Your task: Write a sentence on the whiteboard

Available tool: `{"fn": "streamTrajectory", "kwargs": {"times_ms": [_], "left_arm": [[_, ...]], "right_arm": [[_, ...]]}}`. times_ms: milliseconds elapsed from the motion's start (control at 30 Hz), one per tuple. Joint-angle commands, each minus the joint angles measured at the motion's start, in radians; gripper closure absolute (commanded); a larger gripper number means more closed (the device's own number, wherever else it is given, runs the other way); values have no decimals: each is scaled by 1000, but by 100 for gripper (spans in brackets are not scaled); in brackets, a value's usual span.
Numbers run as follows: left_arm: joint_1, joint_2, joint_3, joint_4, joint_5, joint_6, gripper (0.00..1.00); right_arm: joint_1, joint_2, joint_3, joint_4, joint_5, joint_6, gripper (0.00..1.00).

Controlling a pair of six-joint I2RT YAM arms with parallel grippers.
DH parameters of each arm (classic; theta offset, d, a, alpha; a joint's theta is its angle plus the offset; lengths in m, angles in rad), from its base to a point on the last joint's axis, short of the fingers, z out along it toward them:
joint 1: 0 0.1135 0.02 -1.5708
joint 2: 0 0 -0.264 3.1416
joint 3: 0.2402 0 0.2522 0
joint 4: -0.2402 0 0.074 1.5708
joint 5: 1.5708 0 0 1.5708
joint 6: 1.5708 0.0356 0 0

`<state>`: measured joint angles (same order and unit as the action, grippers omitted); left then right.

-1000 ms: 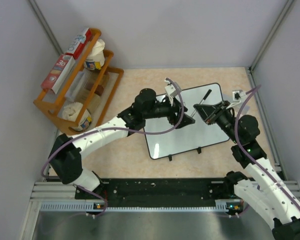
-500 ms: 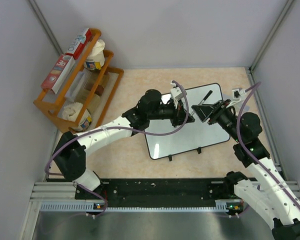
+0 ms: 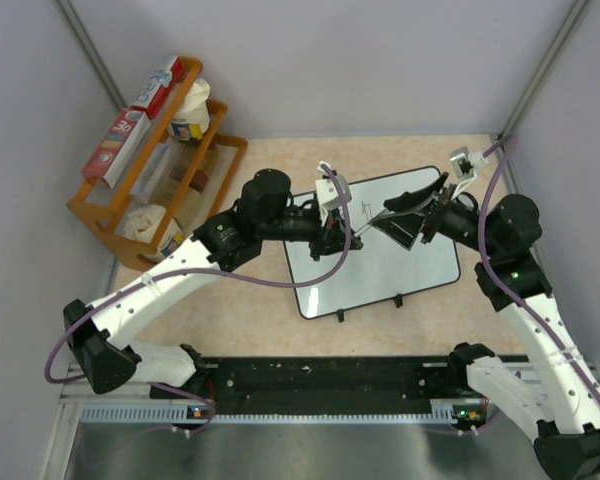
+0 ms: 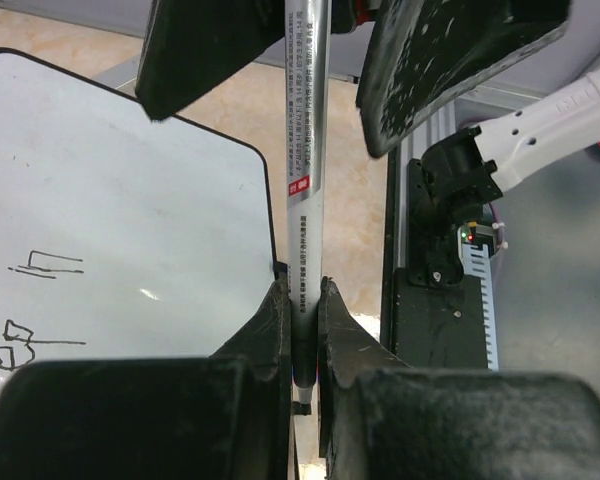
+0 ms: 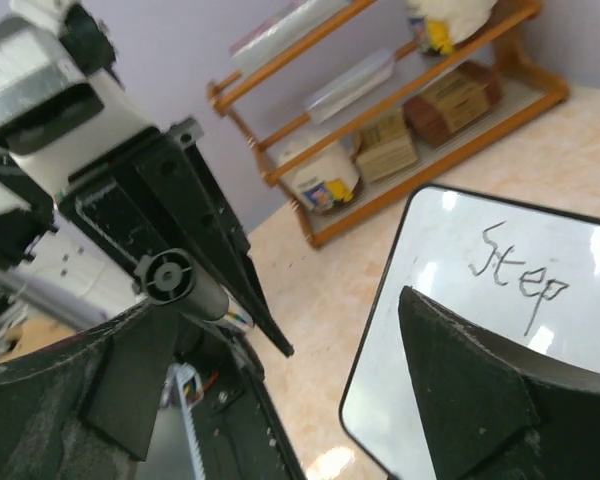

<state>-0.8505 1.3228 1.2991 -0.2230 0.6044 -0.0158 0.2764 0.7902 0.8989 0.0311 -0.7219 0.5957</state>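
Observation:
The whiteboard (image 3: 380, 272) lies flat on the table, and part of the sentence, "Step" (image 5: 520, 275), shows on it in dark marker. Above the middle of the board, my left gripper (image 3: 335, 228) is shut on a silver marker (image 3: 372, 222). Its fingers (image 4: 280, 320) pinch the barrel (image 4: 305, 200) near the tip end. My right gripper (image 3: 405, 215) stands open around the marker's far end (image 5: 170, 278), with its jaws wide apart and not pressing on it. More strokes of writing (image 4: 45, 265) show in the left wrist view.
An orange wooden rack (image 3: 150, 170) with boxes and bags stands at the table's far left. Grey walls close in the back and sides. The black base rail (image 3: 320, 385) runs along the near edge.
My left gripper has closed on the marker and my right gripper has opened off it. Both arms have drawn slightly apart, the left one toward the left.

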Motion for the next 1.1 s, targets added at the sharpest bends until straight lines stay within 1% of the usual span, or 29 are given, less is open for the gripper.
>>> {"fn": "streamTrajectory", "kwargs": {"times_ms": [0, 33, 100, 167, 233, 400, 433, 467, 533, 633, 700, 800, 867, 967, 1000, 1033, 1067], "left_arm": [[2, -10, 100, -205, 69, 123, 100], [2, -4, 107, -222, 72, 129, 100], [2, 1, 124, -236, 80, 143, 100], [2, 3, 124, -239, 81, 146, 100], [2, 3, 121, -233, 84, 146, 100], [2, 15, 126, -231, 115, 148, 100], [2, 18, 129, -230, 115, 148, 100], [1, 21, 132, -234, 118, 148, 100], [1, 26, 138, -236, 123, 149, 100], [1, 32, 144, -239, 126, 151, 100], [1, 32, 144, -237, 124, 152, 100], [1, 35, 144, -237, 124, 152, 100], [1, 35, 143, -239, 127, 149, 100], [2, 35, 141, -239, 127, 149, 100], [1, 38, 141, -240, 127, 149, 100], [1, 36, 140, -240, 126, 149, 100], [1, 36, 138, -240, 127, 149, 100]], "right_arm": [[-9, 52, 89, 26, -261, -5, 16], [-9, 56, 98, 12, -270, -11, 24], [-11, 61, 115, -19, -293, -28, 29], [-8, 67, 130, -28, -312, -39, 39], [-8, 72, 133, -54, -336, -40, 45], [1, 86, 120, -40, -398, -28, 51], [13, 87, 120, -54, -398, -31, 55], [20, 90, 123, -63, -401, -46, 56], [40, 99, 130, -103, -393, -68, 58], [52, 112, 130, -115, -384, -88, 64], [56, 116, 133, -129, -378, -99, 65], [73, 126, 141, -157, -357, -120, 70], [83, 133, 144, -161, -353, -131, 74], [89, 138, 147, -180, -335, -139, 85], [90, 136, 147, -183, -327, -140, 95], [90, 138, 147, -183, -320, -137, 100], [92, 138, 146, -183, -314, -137, 100]]}}
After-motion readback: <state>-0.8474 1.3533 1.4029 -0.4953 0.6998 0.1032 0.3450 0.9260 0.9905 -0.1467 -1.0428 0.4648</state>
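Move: The marker is already pinched in the left fingers; its middle lies about 5 cm to the right of the left hand and 2 cm above, 1 cm ahead. From the open right hand, the marker's middle is some 2 cm back, 3 cm left and 1 cm lower, with the left fingertips about 3 cm back, 6 cm left and 4 cm below. The whiteboard's middle lies roughly 7 cm ahead, 2 cm left and 35 cm below. Back and to the left, sinking about 3 cm later on, the right hand closes in on the marker's free part, swinging some 20 degrees counter-clockwise as its fingers narrow from nearly wide open and pinch it. Meanwhile the left hand draws back about 2 cm, dips slightly with a small tilt and clockwise turn, then holds nearly still, keeping its grip on the marker. ##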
